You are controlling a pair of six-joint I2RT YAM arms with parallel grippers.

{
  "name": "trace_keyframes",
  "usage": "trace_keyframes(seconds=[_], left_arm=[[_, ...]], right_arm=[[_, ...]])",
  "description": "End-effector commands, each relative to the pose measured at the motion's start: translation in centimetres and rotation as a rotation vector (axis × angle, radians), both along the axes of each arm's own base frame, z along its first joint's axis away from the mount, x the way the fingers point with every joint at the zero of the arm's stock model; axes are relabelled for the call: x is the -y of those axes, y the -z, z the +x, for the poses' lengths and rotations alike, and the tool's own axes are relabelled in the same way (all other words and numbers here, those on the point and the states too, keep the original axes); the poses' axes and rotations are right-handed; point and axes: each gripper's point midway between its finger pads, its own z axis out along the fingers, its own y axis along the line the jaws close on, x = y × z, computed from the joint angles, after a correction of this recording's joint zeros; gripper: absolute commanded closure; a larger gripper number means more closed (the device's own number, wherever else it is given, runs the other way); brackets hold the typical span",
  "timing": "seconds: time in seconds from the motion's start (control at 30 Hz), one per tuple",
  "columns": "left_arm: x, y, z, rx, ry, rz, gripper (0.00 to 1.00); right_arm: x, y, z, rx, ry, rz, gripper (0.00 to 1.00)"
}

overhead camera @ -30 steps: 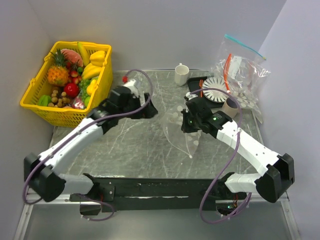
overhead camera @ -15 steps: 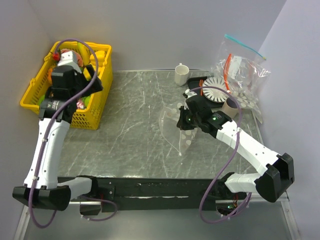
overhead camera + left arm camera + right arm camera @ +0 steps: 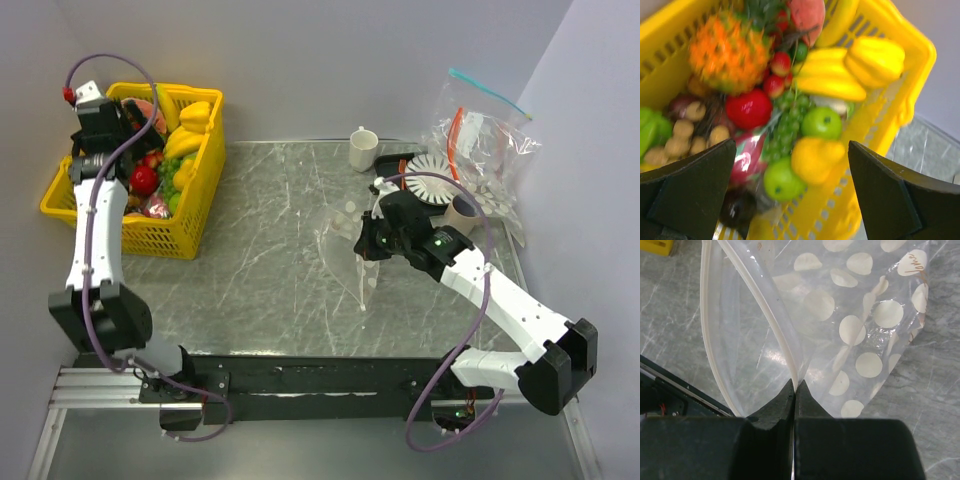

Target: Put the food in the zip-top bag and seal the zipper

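Observation:
The food lies in the yellow basket [image 3: 205,175]: the pineapple [image 3: 727,55], the strawberries [image 3: 777,75] and the red apple [image 3: 749,108]. My left gripper [image 3: 790,195] is open and empty above the basket, with green and yellow fruit between its fingers; it also shows in the top view [image 3: 100,125]. My right gripper [image 3: 795,387] is shut on the zipper [image 3: 765,305] of the polka-dot zip-top bag [image 3: 860,325]. It holds one side of the mouth so that the bag gapes. In the top view the bag [image 3: 350,250] hangs at the right gripper [image 3: 372,243].
The basket also holds bananas [image 3: 835,87], green fruit [image 3: 822,122], grapes and nuts. A white cup [image 3: 362,148], a white ribbed disc [image 3: 432,167], a cardboard tube [image 3: 462,210] and other clear bags [image 3: 480,140] are at the back right.
My left arm has swung from the table's middle out to the far left and now hovers over the basket. My right gripper has kept its hold on the bag, shifting it slightly.

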Motion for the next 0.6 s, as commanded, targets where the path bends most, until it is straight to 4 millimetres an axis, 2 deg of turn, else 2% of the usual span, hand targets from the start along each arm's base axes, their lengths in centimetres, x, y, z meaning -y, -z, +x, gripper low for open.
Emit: trace_keyframes(seconds=[0.0,0.03,0.07,0.1,0.2,0.33,0.43,0.53,0.57], left_arm=[[-2.6,-5.4,4.3,0.151,-0.082,0.056,0.01],[-3.2,-5.4,4.9,0.135,-0.086,0.089,0.01],[-3.8,-3.7,6.3,0.091,-0.095,0.101,0.01],[-4.2,-5.1,6.9,0.116,-0.106,0.125,0.01],[-6.1,-5.1,9.0,0.105,-0.122,0.257,0.00],[-6.9,-4.5,11.1,0.125,-0.097,0.349,0.01],[-7.3,-2.7,12.8,0.096,-0.083,0.373,0.01],[-8.5,-0.1,14.5,0.039,-0.101,0.408,0.01],[-9.1,1.4,15.2,0.013,-0.116,0.418,0.01]], right_arm=[[-0.2,-1.7,0.1,0.073,-0.038,0.016,1.00],[-0.1,-1.9,0.0,0.080,-0.038,0.015,1.00],[-0.1,-1.8,-0.1,0.081,-0.047,0.012,1.00],[0.0,-1.9,-0.1,0.083,-0.048,0.012,1.00],[-0.3,-2.0,-0.7,0.081,-0.079,0.028,1.00],[-0.6,-2.5,-1.3,0.086,-0.100,0.058,1.00],[-0.8,-2.8,-1.4,0.092,-0.112,0.075,1.00],[-1.1,-2.7,-1.6,0.081,-0.122,0.081,1.00],[-1.1,-2.7,-1.6,0.081,-0.126,0.084,1.00]])
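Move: The watermelon slice at the basket's far side lies about 18 cm ahead of the left hand, 4 cm to its left and some 17 cm below. The pineapple is roughly 10 cm ahead and 8 cm left, the bananas 12 cm ahead and 6 cm right, the red apple 8 cm ahead and 2 cm left, all similarly low. From the bag-holding right hand, the watermelon is about 32 cm ahead, 47 cm left, slightly lower. Forward and to the left over the basket goes the empty left hand, some 13 cm out and 7 cm across, towards the watermelon slice; it rises about 2 cm, then sinks 3, its left side rolling up nearly 20 degrees, fingers still wide open. The right hand keeps its pinch on the open bag's rim, lifting it about 2 cm while easing slightly back. ##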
